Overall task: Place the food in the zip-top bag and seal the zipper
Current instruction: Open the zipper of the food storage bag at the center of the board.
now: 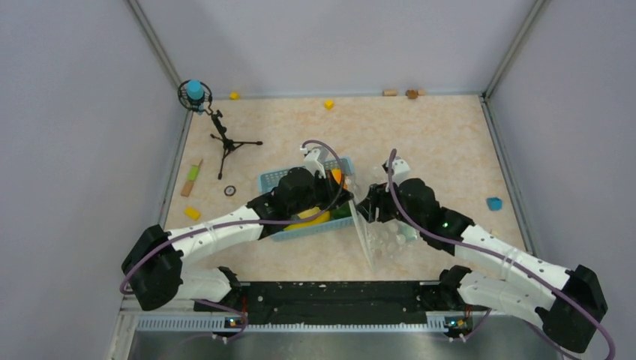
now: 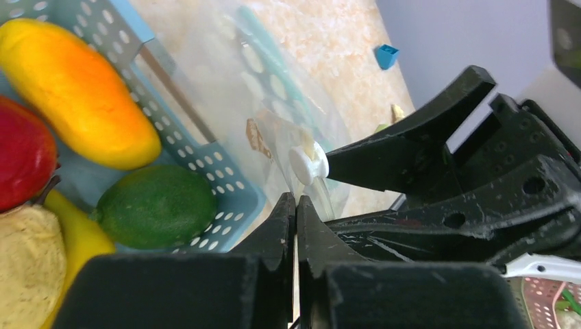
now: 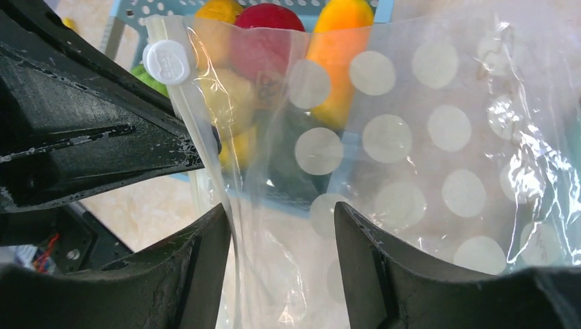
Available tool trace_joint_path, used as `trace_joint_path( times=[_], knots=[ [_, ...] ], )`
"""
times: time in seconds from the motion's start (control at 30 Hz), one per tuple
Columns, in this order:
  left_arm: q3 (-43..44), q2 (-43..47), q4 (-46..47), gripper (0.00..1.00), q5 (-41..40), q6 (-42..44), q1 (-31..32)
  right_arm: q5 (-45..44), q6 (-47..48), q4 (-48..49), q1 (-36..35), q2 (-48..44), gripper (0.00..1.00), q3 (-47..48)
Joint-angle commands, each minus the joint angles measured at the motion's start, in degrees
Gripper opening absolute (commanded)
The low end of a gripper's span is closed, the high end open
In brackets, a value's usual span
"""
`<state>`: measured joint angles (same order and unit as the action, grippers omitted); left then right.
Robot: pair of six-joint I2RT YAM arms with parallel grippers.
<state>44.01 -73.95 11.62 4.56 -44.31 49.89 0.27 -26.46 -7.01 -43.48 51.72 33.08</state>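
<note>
The clear zip-top bag (image 1: 384,234) stands between the arms, right of the basket; it has white dots (image 3: 411,137). Its zipper (image 3: 199,116) carries a white slider (image 3: 166,62), also in the left wrist view (image 2: 306,163). My left gripper (image 2: 296,204) is shut on the bag's rim just below the slider (image 1: 343,196). My right gripper (image 3: 281,214) is open, its fingers astride the bag's edge film (image 1: 369,207). The food lies in the basket: an orange fruit (image 2: 75,89), a red one (image 2: 20,164), a dark green lime (image 2: 156,205) and a banana (image 2: 75,240).
The light-blue mesh basket (image 1: 271,180) sits under my left wrist. A small tripod stand (image 1: 225,142) is at the back left, with a stick (image 1: 192,178) and a yellow block (image 1: 193,213) near the left wall. A blue block (image 1: 494,203) lies at the right.
</note>
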Motion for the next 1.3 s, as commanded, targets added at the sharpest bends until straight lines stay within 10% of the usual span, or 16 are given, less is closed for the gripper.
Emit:
trace_joint_path(
  times=[0.0, 0.97, 1.27],
  knots=[
    [3.63, 1.80, -6.70, 0.00, -6.73, -0.65, 0.96, -16.77, 1.61, -4.61, -6.29, 2.31, 0.57, 5.68],
    [8.81, 1.10, -16.69, 0.00, -16.80, -1.25, 2.93, -52.93, -9.63, -23.84, -22.16, 17.01, 0.55, 14.54],
    [10.73, -0.61, -19.16, 0.00, -19.09, 1.10, 2.98, -61.46, -13.82, -30.92, -22.16, 13.63, 0.22, 16.18]
  ],
)
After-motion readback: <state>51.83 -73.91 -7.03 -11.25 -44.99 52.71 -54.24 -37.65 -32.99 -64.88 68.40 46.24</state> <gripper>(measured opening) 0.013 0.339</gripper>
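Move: From the right hand, the food storage bag's zipper rim runs between its open fingers, about 1 cm to the left; the white slider is some 3 cm left, 2 cm ahead and 3 cm up. The avocado lies about 5 cm left, 1 cm back and 12 cm below, the green rod roughly 10 cm right, 2 cm ahead and 14 cm below. From the left hand, already pinching the rim, the slider sits about 2 cm right, level fore and aft. The bag's rim stays between the right fingers, which close partway about it as the hand draws about 5 cm right, away from the slider; before that it turns nearly in place, clockwise with its left side rolling down some 30 degrees, then dips about 3 cm. The left fingers keep their pinch beside the slider and ease about 3 cm left, turning slightly counter-clockwise. ##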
